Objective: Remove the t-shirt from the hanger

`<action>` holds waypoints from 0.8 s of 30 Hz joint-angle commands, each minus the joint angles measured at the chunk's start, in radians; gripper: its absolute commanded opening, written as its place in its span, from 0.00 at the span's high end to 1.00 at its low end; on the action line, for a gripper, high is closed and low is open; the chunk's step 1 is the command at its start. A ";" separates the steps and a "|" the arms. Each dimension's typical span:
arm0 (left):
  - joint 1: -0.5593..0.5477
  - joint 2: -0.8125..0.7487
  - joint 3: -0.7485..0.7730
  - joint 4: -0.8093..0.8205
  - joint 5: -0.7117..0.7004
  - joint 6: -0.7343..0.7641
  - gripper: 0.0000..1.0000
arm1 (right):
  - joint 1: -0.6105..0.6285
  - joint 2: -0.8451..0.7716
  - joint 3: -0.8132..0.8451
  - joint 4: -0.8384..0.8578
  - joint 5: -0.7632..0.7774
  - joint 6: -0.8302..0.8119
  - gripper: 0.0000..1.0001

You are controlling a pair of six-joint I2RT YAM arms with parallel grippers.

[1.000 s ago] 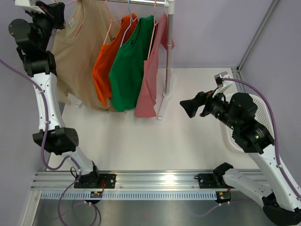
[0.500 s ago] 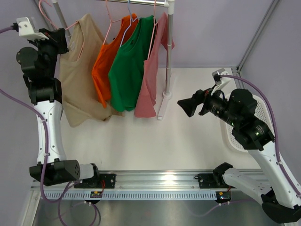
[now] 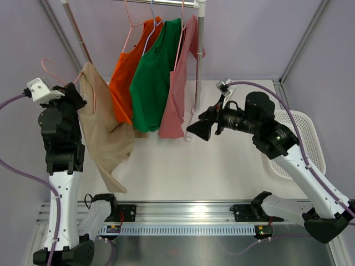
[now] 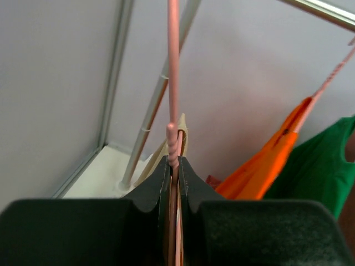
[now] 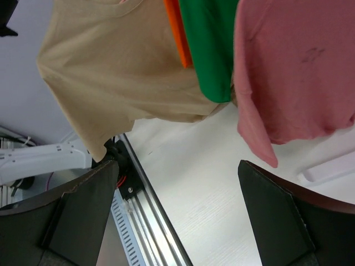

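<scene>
My left gripper (image 3: 76, 93) is shut on a pink wire hanger (image 3: 51, 69) that carries a beige t-shirt (image 3: 102, 136). It holds them off the rack, at the left, above the table. In the left wrist view the hanger's stem (image 4: 173, 83) rises from between the closed jaws of my left gripper (image 4: 173, 162). My right gripper (image 3: 201, 129) is open and empty, mid-air to the right of the hanging shirts. Its view shows the beige t-shirt (image 5: 119, 72) ahead at upper left.
A clothes rack (image 3: 199, 61) stands at the back with an orange shirt (image 3: 125, 72), a green shirt (image 3: 152, 77) and a pink shirt (image 3: 177, 94) on hangers. A white basket (image 3: 302, 138) sits at the right. The rail (image 3: 183, 213) runs along the near edge.
My left arm has brought the hanger and beige t-shirt down and away from the rack toward the near left. My right arm has moved left toward the shirts.
</scene>
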 commanded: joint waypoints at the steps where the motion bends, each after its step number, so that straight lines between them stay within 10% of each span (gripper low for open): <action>1: -0.034 0.008 0.007 -0.010 -0.242 -0.008 1.00 | 0.071 0.020 0.019 0.041 -0.026 -0.052 0.00; 13: -0.219 0.257 0.191 -0.139 -0.896 0.030 1.00 | 0.338 0.175 -0.016 0.357 0.042 -0.149 0.01; 24: -0.414 0.269 0.163 -0.140 -1.094 0.044 1.00 | 0.467 0.390 -0.090 0.812 0.247 -0.161 0.00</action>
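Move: The t-shirt hangs on the hanger already gripped by the left hand: its middle is about 11 cm right of the left hand, level fore and aft, and 18 cm below. From the open right hand it lies some 32 cm left, 7 cm ahead and 11 cm lower. Also from the right hand, the green shirt is about 22 cm ahead and 15 cm left, the orange one 22 ahead and 24 left, the pink one 20 ahead and 7 left, all slightly higher. Sweep the right gripper, wide open, about 17 cm left towards the t-shirt, passing on the robot's side of the pink and green shirts, sinking a little and swinging its fingers upward and counter-clockwise. Meanwhile keep the left fingers shut on the hanger, lower it some 7 cm, and turn the wrist counter-clockwise about 35 degrees while tipping it down. ##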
